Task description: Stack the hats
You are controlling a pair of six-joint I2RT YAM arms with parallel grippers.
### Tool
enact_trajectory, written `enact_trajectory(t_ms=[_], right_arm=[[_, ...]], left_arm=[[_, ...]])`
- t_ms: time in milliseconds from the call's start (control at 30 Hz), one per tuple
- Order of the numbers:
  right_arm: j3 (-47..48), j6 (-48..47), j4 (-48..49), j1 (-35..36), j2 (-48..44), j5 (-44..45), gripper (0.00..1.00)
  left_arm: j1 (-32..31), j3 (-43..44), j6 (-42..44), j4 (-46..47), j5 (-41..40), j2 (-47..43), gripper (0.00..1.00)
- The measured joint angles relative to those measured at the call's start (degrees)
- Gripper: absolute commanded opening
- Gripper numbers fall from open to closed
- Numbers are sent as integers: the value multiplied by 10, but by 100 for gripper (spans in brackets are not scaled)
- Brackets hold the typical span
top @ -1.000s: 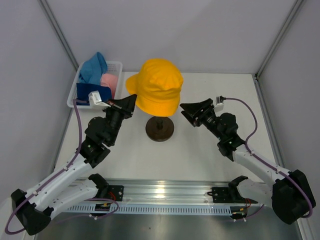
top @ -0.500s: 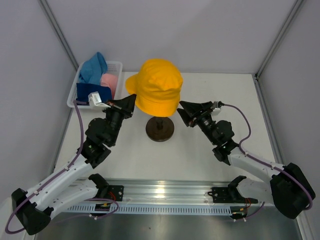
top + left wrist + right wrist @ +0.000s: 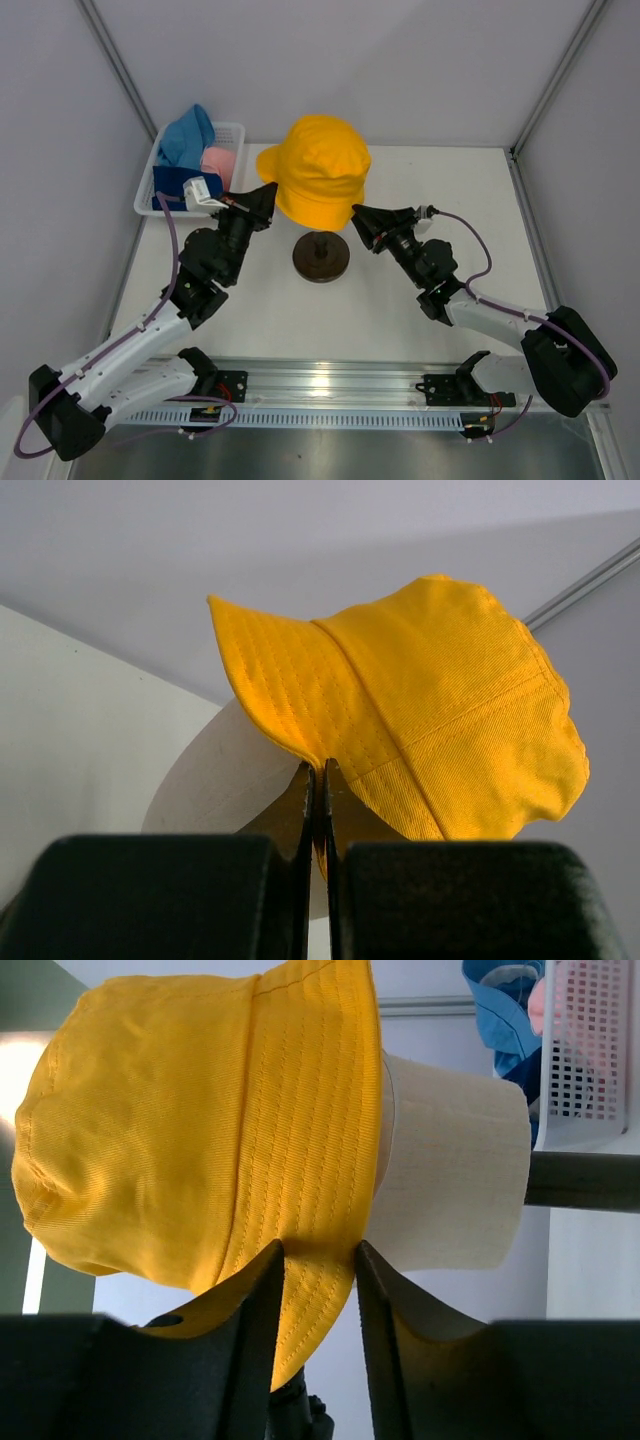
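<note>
The yellow hat (image 3: 318,170) sits on the cream mannequin head (image 3: 450,1190), above its dark round base (image 3: 321,257). My left gripper (image 3: 268,190) is shut on the hat's left brim; in the left wrist view the brim edge is pinched between the jaws of that gripper (image 3: 320,770). My right gripper (image 3: 358,213) reaches the hat's right side. In the right wrist view the jaws of that gripper (image 3: 320,1250) stand apart, with the yellow brim (image 3: 310,1210) between them. The light blue hat (image 3: 187,135), pink hat (image 3: 218,160) and navy hat (image 3: 170,183) lie in the basket.
A white mesh basket (image 3: 237,135) stands at the back left, close behind my left gripper. White walls with metal posts close in the table at the back and on both sides. A metal rail runs along the near edge by the arm bases.
My right gripper has moved left to the yellow hat's brim and its jaws have narrowed around it. The left gripper, still shut on the brim, has shifted slightly.
</note>
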Motion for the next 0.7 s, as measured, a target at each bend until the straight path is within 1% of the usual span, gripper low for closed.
enact_trajectory(t_ms=[100, 133, 200, 267, 300, 333, 367, 533, 700], right_arm=[[3, 0, -3, 3, 0, 14, 36], [4, 0, -5, 4, 0, 17, 34], [7, 0, -7, 6, 0, 26, 33], [11, 1, -6, 7, 4, 32, 26], [14, 0, -6, 7, 8, 33, 20], [16, 1, -6, 7, 12, 35, 7], [17, -2, -5, 7, 15, 36, 1], [18, 0, 7, 7, 24, 37, 0], [13, -20, 16, 7, 26, 34, 0]], left_arm=[[0, 0, 1, 3, -2, 2, 1], [0, 0, 1, 4, -2, 2, 1], [0, 0, 1, 6, -3, 5, 1], [0, 2, 1, 7, -4, 9, 1], [0, 5, 1, 6, -4, 10, 1], [0, 6, 1, 6, -5, 12, 1], [0, 7, 1, 6, -7, 13, 1], [-1, 7, 2, 3, -13, 13, 1], [-2, 8, 11, 3, -20, 12, 1]])
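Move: The right gripper, half open, has the yellow hat's near-right brim edge about 1 cm ahead of its pads, level sideways and in height; the hat's middle lies roughly 8 cm ahead, 9 cm left and 7 cm above. The stand's brown base is some 6 cm ahead, 10 cm left and 28 cm below. From the left gripper, already pinching the brim, the hat's middle is about 7 cm ahead, 10 cm right and 2 cm up. Shut the right fingers fully on the near-right edge of the yellow hat's brim while easing that hand about 1 cm forward into the brim. Keep the left gripper closed on its side of the brim and nearly still. ##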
